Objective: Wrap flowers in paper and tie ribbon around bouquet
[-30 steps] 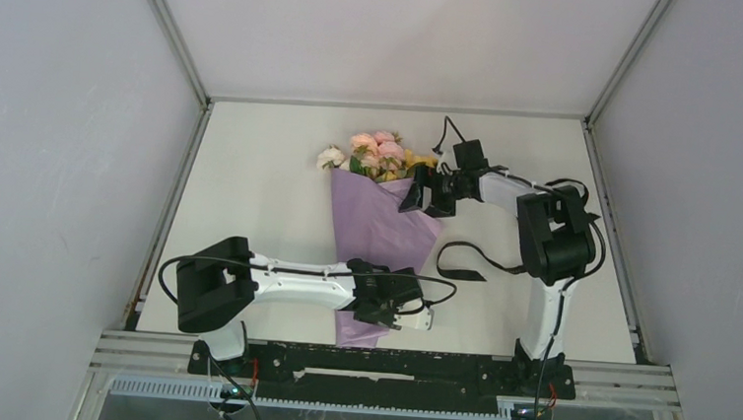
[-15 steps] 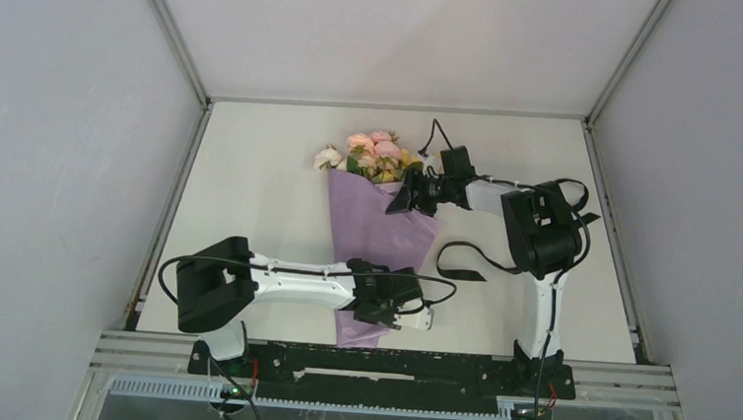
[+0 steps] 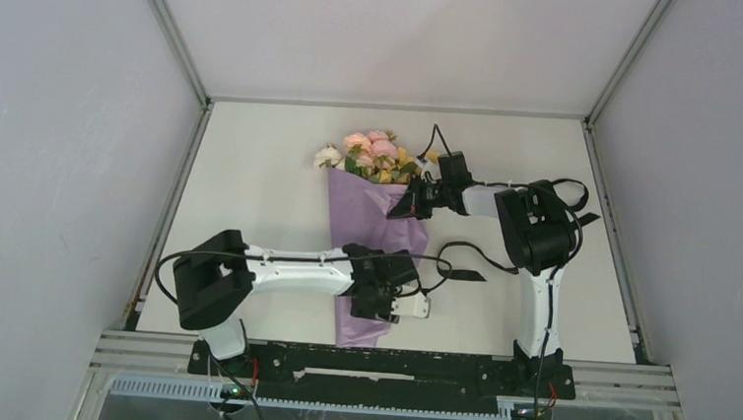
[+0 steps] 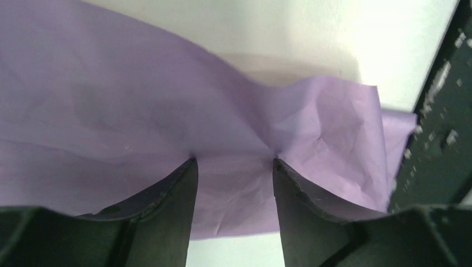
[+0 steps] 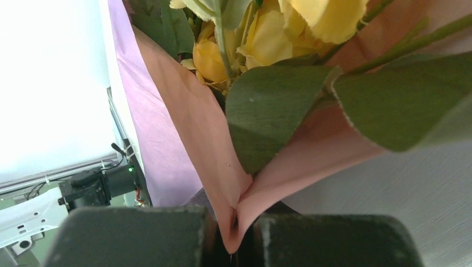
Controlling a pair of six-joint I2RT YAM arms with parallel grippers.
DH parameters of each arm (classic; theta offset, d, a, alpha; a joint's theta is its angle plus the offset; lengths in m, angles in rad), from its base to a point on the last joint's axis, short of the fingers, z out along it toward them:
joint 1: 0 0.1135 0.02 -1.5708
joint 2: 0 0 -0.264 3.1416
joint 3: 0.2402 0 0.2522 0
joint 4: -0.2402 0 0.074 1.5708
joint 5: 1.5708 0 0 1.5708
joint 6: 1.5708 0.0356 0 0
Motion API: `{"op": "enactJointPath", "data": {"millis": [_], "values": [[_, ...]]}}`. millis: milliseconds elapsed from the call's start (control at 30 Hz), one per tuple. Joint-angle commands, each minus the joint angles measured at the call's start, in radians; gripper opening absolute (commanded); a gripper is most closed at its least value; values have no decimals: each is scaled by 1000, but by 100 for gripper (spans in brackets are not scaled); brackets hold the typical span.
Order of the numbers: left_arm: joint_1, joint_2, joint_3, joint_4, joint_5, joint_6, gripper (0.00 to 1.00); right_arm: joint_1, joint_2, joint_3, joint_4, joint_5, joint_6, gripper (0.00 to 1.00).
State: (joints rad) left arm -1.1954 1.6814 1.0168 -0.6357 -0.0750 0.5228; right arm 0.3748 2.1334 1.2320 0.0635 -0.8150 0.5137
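Observation:
The bouquet lies on the table (image 3: 250, 192) with its flowers (image 3: 371, 156) at the far end. Pink, yellow and white blooms stick out of a lilac paper (image 3: 376, 232) cone. My right gripper (image 3: 402, 209) is at the cone's upper right edge. In the right wrist view it (image 5: 239, 222) is shut on a pinched fold of paper (image 5: 167, 144), just below yellow blooms (image 5: 267, 39) and green leaves. My left gripper (image 3: 382, 292) sits over the narrow lower cone. Its fingertips (image 4: 192, 162) dig into the crinkled paper (image 4: 139, 111) on both sides. The black ribbon (image 3: 470, 273) lies loose on the table right of the cone.
The black frame rail (image 3: 386, 364) runs along the near edge under both arm bases. Grey enclosure walls close in on the left, right and back. Black cables loop from the left wrist (image 3: 438, 267) close to the ribbon.
My right gripper has moved left and down onto the paper's upper right edge and shut on it. The left gripper has opened slightly wider.

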Motion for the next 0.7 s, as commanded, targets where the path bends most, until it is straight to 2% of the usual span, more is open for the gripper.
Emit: {"op": "enactJointPath", "data": {"millis": [0, 100, 200, 367, 467, 667], "values": [[43, -87, 172, -179, 210, 79, 60, -10, -41, -1, 74, 3, 54, 0], [43, -96, 325, -195, 291, 130, 72, -17, -26, 25, 46, -2, 38, 0], [43, -34, 409, -97, 315, 178, 78, -26, -11, 44, 33, -15, 26, 0], [46, 160, 496, 59, 259, 272, 79, -47, 17, 99, -53, -47, -44, 0], [61, 229, 499, 178, 235, 328, 80, -55, 26, 133, -151, -56, -126, 0], [74, 372, 584, 213, 237, 371, 80, -66, 34, 160, -220, -63, -208, 0]]}}
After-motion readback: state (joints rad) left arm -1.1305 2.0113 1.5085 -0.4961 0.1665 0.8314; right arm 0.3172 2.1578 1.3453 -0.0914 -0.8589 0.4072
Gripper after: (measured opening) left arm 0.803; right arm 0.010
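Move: The black ribbon's flat near end lies about 18 cm right of the left hand and 10 cm ahead, some 2 cm below. The purple wrapping paper's middle is about 12 cm straight ahead of that hand. From the right hand, the ribbon end is roughly 11 cm back and 13 cm right, 3 cm lower; the pink roses are about 13 cm ahead and 6 cm left, a few centimetres higher. Left arcs up, about 17 cm right, forward and down towards the ribbon, opening; right keeps pinching the paper. ##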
